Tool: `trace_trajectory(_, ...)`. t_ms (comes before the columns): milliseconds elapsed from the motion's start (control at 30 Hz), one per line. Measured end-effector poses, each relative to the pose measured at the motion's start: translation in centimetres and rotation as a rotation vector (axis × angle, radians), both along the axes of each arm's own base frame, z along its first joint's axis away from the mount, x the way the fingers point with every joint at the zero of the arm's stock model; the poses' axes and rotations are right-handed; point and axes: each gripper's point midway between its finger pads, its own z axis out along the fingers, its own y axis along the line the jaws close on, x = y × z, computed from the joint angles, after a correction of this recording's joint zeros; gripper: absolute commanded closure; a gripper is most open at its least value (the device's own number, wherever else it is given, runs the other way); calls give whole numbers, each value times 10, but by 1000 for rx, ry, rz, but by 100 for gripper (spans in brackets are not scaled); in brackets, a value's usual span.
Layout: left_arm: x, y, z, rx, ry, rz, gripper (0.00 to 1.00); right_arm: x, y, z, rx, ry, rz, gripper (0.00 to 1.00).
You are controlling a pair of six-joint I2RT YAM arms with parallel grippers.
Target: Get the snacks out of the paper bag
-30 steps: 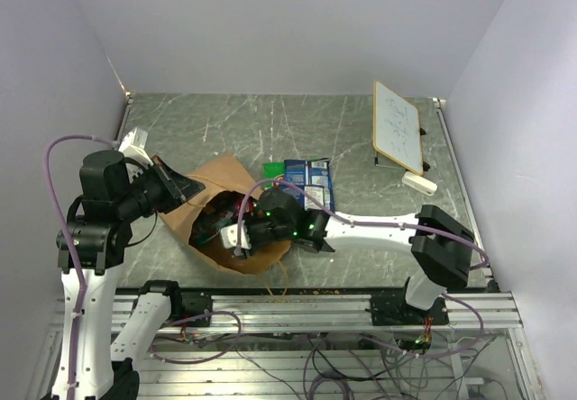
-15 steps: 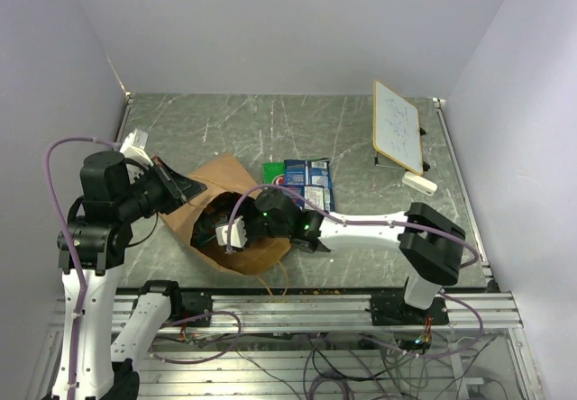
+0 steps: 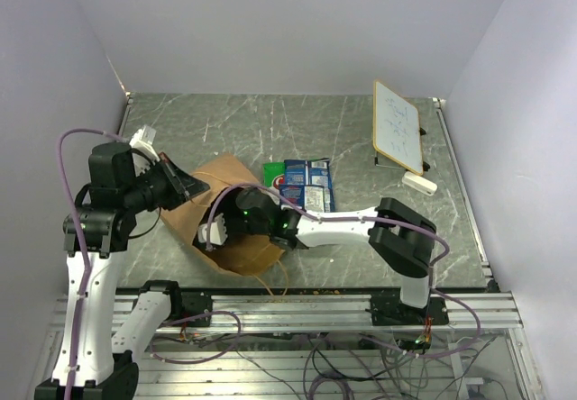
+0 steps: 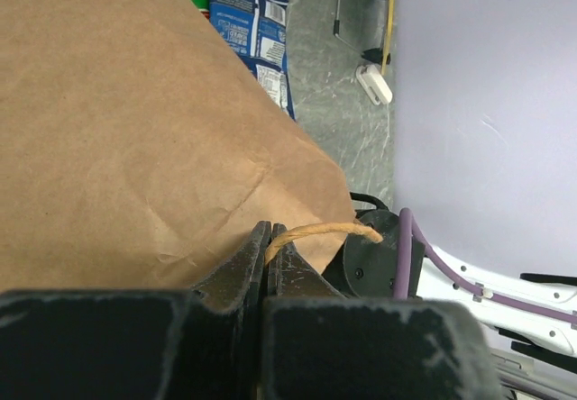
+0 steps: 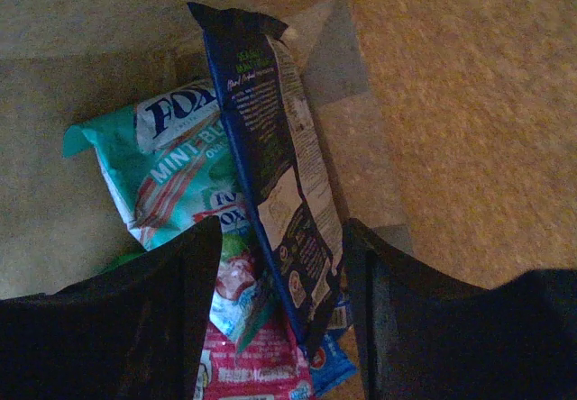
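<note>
The brown paper bag (image 3: 236, 249) lies on its side at the table's front left. My left gripper (image 3: 185, 186) is shut on the bag's looped paper handle (image 4: 317, 231), holding the mouth up. My right gripper (image 3: 216, 229) reaches inside the bag, and its jaws stand open on either side of an upright dark blue snack packet (image 5: 270, 166). Behind that packet lie a teal mint packet (image 5: 167, 170) and a red packet (image 5: 257, 368). Outside the bag, blue packets (image 3: 308, 184) and a green packet (image 3: 272, 171) lie on the table.
A white framed board (image 3: 397, 125) leans at the back right, with a small white block (image 3: 419, 182) in front of it. Walls close in on the left, back and right. The aluminium rail (image 3: 297, 308) with both arm bases runs along the near edge.
My right gripper has pushed further left into the bag and its jaws have widened. The left arm has shifted slightly, still holding the handle.
</note>
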Motion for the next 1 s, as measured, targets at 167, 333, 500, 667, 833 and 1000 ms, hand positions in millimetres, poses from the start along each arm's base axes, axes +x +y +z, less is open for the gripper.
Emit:
trace_trajectory(167, 2, -1, -5, 21, 20, -31, 93, 6, 12, -10, -6, -1, -1, 43)
trace_trajectory(333, 8, -1, 1, 59, 6, -65, 93, 15, 23, -19, -14, -4, -28, 46)
trace_trajectory(500, 9, 1, 2, 97, -1, -91, 93, 34, 37, -19, -7, -21, -97, 62)
trace_trajectory(667, 9, 3, 3, 122, -1, -100, 93, 37, 33, -26, -33, -19, -122, 85)
trace_trajectory(833, 10, 6, 5, 136, -10, -85, 93, 34, 22, -30, -64, -12, -124, 100)
trace_trajectory(1000, 12, 7, 8, 129, -20, -61, 93, 24, -1, -18, -75, 17, -134, 100)
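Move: The dark blue snack pack that I want stands inside the paper bag off my right fingertips, roughly 6 cm to their left, 1 cm ahead and 2 cm lower. From that hand, the teal mint pack lies some 8 cm left, 1 cm back and 5 cm down, and the pink pack about 7 cm left, 5 cm ahead and 7 cm down. From my left hand, the dark pack is about 10 cm left, 3 cm ahead and 20 cm below. I push my right hand deeper into the bag, about 4 cm left and 4 cm forward while sinking some 3 cm, open fingers straddling the dark blue pack. There I shut them fully, pinching its edge, and draw back about 3 cm to the right and slightly back. My left hand keeps the rope handle pinched, easing forward a centimetre with a slight roll. ##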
